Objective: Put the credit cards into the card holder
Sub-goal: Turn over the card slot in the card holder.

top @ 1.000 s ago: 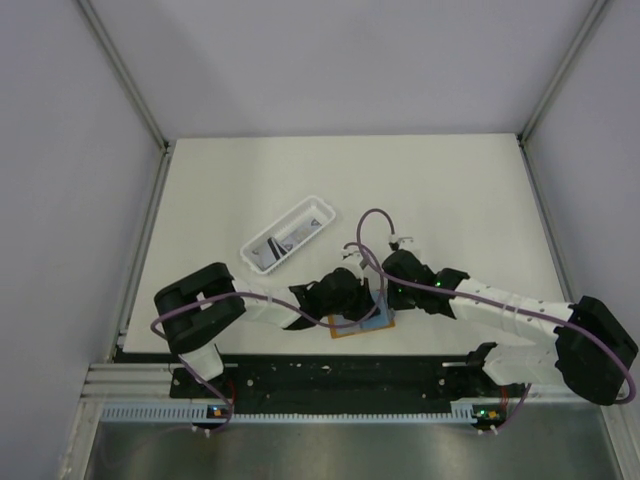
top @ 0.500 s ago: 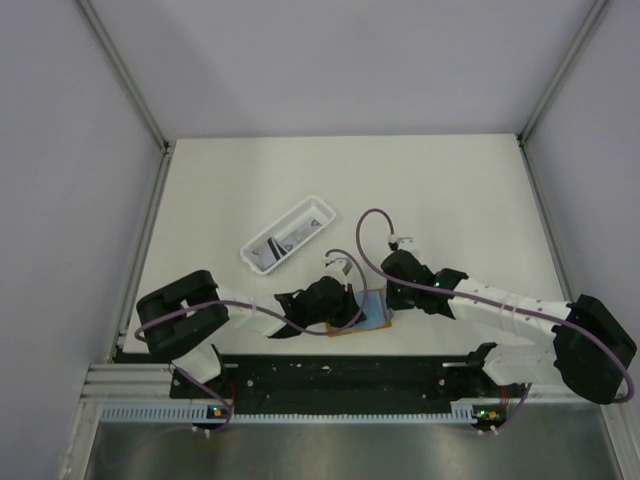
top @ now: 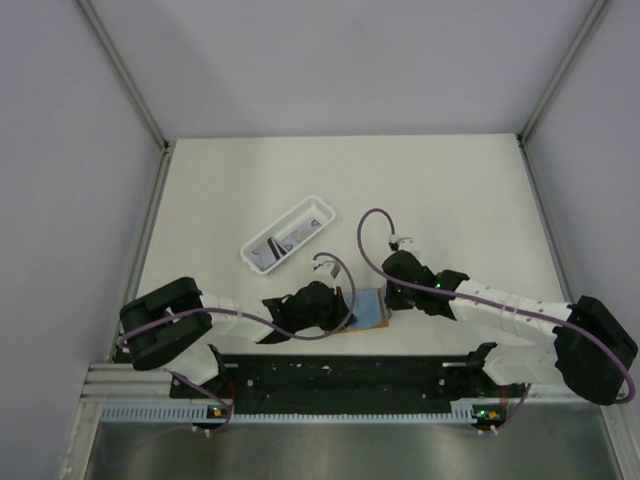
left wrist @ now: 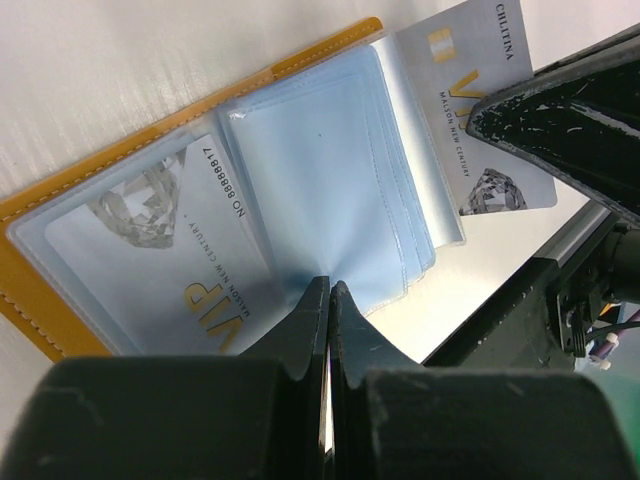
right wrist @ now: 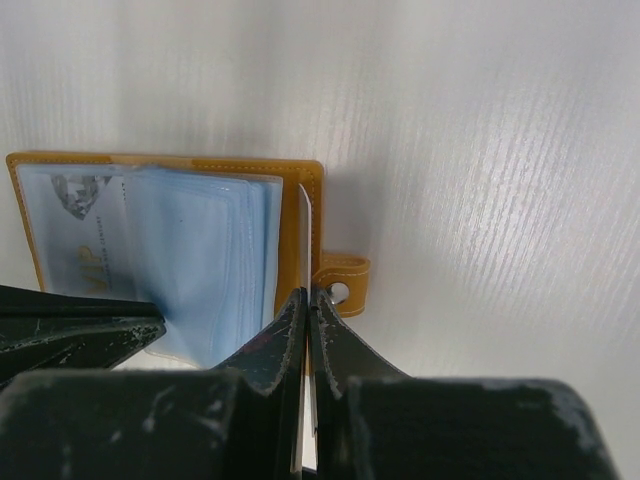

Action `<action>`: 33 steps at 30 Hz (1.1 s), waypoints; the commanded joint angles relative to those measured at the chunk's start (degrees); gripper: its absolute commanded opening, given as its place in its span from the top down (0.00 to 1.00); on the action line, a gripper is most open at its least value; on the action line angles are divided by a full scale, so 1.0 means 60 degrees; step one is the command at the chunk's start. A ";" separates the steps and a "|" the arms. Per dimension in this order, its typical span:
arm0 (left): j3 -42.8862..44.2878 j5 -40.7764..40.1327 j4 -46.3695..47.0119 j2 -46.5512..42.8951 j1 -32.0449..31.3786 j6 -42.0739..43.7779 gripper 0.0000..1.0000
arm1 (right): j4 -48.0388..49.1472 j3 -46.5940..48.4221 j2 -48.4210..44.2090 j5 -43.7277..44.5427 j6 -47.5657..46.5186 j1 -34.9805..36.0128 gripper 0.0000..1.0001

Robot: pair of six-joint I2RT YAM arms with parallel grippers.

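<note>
The card holder lies open near the table's front edge, orange-tan with clear blue sleeves. One credit card marked VIP sits inside its left sleeve. My right gripper is shut on another credit card, seen edge-on at the holder's right rim beside the snap strap. That card's face shows in the left wrist view, standing over the sleeves under a right finger. My left gripper is shut, nothing visible between its fingers, its tips at the near edge of the sleeves.
A long white tray holding more cards stands slanted behind and left of the holder. The black mounting rail runs just in front of the holder. Both arms lie low across the front strip.
My left arm has drawn back to the left, sliding its shut gripper from over the holder to its left side. The right gripper and its card have barely moved.
</note>
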 commanded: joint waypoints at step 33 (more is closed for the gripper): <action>-0.0594 -0.0217 -0.0281 0.0005 -0.0050 -0.0155 1.00 | -0.0351 -0.1315 -0.3270 -0.3700 0.1055 -0.0087 1.00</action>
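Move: The card slots, a stack of clear pages in the open card holder, have their middle about 5 cm left of the right gripper, 1 cm back and 4 cm below it. The holder's clasp lies about 1 cm right and 1 cm back of that gripper, and the already filed VIP card some 11 cm left and 1 cm back. From the left gripper, at the pages' near edge, the slots' middle is about 3 cm ahead, 2 cm right and 1 cm lower. Keep the card pinched in the right gripper and raise it about 6 cm off the holder's right border. Then bring it back towards you some 7 cm in all and slightly left, sinking again and rolling some 20 degrees left side up, so the card's corner comes close to the slots' near right corner. Hold the closed left fingertips still on the pages near the spine. ##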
